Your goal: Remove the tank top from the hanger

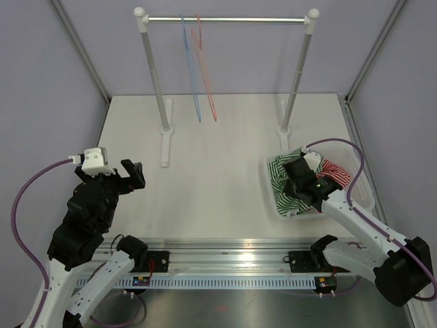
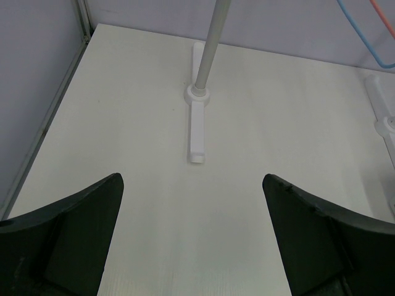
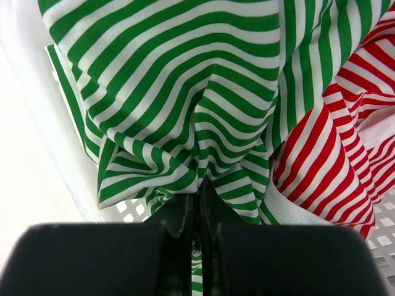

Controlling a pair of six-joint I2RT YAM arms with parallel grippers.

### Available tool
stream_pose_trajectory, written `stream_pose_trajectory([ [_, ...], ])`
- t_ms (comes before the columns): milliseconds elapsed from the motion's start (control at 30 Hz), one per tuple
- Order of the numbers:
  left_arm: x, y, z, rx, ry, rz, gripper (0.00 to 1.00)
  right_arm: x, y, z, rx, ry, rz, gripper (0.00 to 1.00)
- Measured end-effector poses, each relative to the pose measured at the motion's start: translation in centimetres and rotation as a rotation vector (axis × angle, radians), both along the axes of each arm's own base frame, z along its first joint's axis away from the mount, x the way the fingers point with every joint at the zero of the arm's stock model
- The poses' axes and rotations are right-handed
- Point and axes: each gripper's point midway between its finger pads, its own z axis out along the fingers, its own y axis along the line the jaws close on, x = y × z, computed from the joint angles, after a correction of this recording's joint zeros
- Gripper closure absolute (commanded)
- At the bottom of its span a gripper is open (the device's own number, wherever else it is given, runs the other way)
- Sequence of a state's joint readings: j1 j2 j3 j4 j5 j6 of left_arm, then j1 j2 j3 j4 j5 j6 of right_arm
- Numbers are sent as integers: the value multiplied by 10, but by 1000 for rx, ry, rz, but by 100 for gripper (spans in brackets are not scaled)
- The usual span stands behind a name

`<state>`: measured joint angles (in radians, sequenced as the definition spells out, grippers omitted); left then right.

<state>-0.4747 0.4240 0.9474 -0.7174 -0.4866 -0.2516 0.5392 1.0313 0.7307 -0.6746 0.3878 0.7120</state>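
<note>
A green-and-white striped tank top [image 1: 281, 179] lies bunched in the white basket [image 1: 365, 193] at the right, next to a red-and-white striped one [image 1: 336, 171]. My right gripper [image 1: 302, 183] is over the basket and shut on a fold of the green tank top [image 3: 185, 105]; the red one [image 3: 352, 123] shows to its right. Its gripper point [image 3: 197, 203] pinches the cloth. Two bare hangers, blue [image 1: 191, 65] and red [image 1: 205, 65], hang on the rack rail [image 1: 225, 20]. My left gripper [image 1: 133, 176] is open and empty above the table at the left, also in the left wrist view [image 2: 192, 234].
The white rack's two posts [image 1: 154, 75] [image 1: 298, 72] stand on feet at the back of the table; the left foot [image 2: 198, 123] shows in the left wrist view. Grey walls with metal frame edges close in the sides and back.
</note>
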Motion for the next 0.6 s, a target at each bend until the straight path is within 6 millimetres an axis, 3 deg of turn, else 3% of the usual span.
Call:
stream_pose_trajectory([
  [33,0,0,0,0,0,0,1,0,0,0,1,-2,-2,98],
  [67,0,0,0,0,0,0,1,0,-1,1,-2,-2,-5,78],
  [100,0,0,0,0,0,0,1,1,-2,2,-7,-2,-10,67],
  [267,2,3,1,8,19,22,1,11,-5,33,-52,-23,-3,31],
  [433,9,8,-7,28,70,73,1,26,-8,94,-56,-144,7,3],
  [600,10,18,-12,39,100,137,1,23,-16,166,-77,-306,87,0],
])
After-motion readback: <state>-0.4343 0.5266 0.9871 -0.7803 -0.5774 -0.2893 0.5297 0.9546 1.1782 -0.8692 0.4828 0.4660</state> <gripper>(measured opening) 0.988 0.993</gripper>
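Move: The right hand's shut fingers hold the green tank top, whose middle is about 1 cm ahead, 1 cm right and 3 cm below them. The basket's middle lies some 3 cm ahead, 8 cm right and 4 cm below; the red tank top is about 4 cm ahead, 11 cm right and 4 cm below. The rack's right foot stands roughly 18 cm ahead, 2 cm left and 5 cm below. From the idle left hand, the green tank top lies about 41 cm right, 5 cm ahead and 24 cm below. Up and out of the basket goes the right hand, about 17 cm: its fingers first spread from shut to wide and let go of the green tank top, then it climbs off the cloth, tilting its fingertips up nearly 20 degrees. The empty, open left hand drifts about 2 cm left, with some forward and down, turning slightly counter-clockwise. ##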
